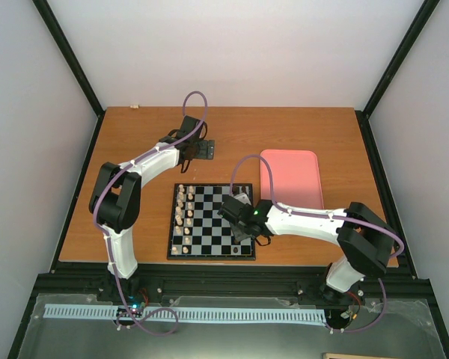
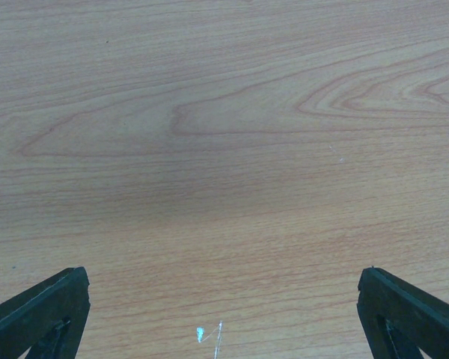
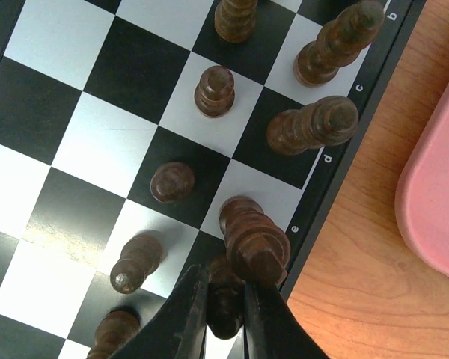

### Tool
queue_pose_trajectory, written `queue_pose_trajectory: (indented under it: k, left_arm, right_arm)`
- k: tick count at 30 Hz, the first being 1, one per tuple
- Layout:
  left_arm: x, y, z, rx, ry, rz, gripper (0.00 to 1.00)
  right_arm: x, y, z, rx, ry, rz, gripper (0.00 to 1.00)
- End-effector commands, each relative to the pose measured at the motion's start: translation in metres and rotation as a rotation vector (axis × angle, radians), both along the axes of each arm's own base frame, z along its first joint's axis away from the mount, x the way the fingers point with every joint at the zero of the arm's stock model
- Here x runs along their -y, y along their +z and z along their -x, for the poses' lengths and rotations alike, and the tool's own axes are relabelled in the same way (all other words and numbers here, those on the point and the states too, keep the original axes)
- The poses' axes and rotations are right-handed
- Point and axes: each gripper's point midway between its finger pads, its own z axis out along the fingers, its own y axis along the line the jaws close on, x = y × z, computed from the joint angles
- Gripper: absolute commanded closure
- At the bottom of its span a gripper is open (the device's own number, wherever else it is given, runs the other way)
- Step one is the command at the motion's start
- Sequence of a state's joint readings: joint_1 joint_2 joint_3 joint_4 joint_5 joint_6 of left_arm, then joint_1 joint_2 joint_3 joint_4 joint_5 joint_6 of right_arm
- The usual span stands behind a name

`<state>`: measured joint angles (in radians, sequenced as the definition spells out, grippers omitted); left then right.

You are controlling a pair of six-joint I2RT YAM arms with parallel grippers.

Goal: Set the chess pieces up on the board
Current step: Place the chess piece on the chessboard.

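Note:
The board [image 1: 209, 256] lies on the table in front of the arms. My right gripper [image 1: 238, 217] hangs over its right side. In the right wrist view the gripper [image 3: 226, 318] is shut on a dark chess piece [image 3: 226, 299] standing in the edge row. It is right beside a tall dark piece [image 3: 254, 239] on the e square. Other dark chess pieces stand close by, among them a pawn [image 3: 172, 182] and a tall piece [image 3: 314, 123] on the d square. My left gripper [image 1: 198, 149] is open over bare wood behind the board, its fingertips [image 2: 52, 307] wide apart.
A pink tray [image 1: 292, 179] lies just right of the board, and its rim [image 3: 434, 202] is close to the board's edge. Pale cream pieces [image 1: 183, 217] nearly fill the board's two left columns. Wood table [image 2: 224, 149] surrounds everything.

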<state>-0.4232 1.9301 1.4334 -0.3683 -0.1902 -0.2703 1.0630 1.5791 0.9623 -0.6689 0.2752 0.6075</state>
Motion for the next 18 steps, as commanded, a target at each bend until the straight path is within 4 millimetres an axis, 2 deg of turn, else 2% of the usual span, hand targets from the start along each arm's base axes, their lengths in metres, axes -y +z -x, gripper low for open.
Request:
queue_pose_trajectory:
  k: [1, 6, 13, 18]
  left_arm:
    - [0.001, 0.014, -0.006, 0.026, 0.01, 0.017, 0.0]
    - [0.001, 0.015, -0.006, 0.029, 0.013, 0.015, 0.0]
    - [-0.001, 0.019, -0.005, 0.035, 0.016, 0.012, 0.0]
    - [-0.004, 0.029, -0.003, 0.054, 0.024, 0.009, 0.01]
  right_arm:
    - [0.001, -0.002, 0.0, 0.014, -0.001, 0.022, 0.9]
    - [0.0, 0.003, 0.003, 0.005, 0.015, 0.004, 0.75]
    - [-0.001, 0.022, 0.007, 0.023, 0.032, -0.026, 0.68]
    - [0.014, 0.039, 0.011, 0.051, 0.016, -0.03, 0.63]
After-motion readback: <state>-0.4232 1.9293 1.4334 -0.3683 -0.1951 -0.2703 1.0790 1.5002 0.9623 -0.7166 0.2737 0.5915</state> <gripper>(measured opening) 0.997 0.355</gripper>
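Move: The dark chess piece, about 2 cm below the right hand point at its middle, is still pinched by its top over the board's right-hand edge row, straight under the hand. A tall dark piece stands some 3 cm ahead of it; its pawn stands about 3 cm to the left, and the next pawn about 3 cm back and 3 cm left. From the idle left hand the pinched piece lies roughly 26 cm back, 12 cm right and 8 cm lower. The dark chess piece is let go on its square beside the tall piece: the right fingers part from nearly shut to about a third open while the hand stays in place. Then the hand lifts off it, rising about 2 cm and easing back a little under 1 cm, fingers still opening and pointing down. ##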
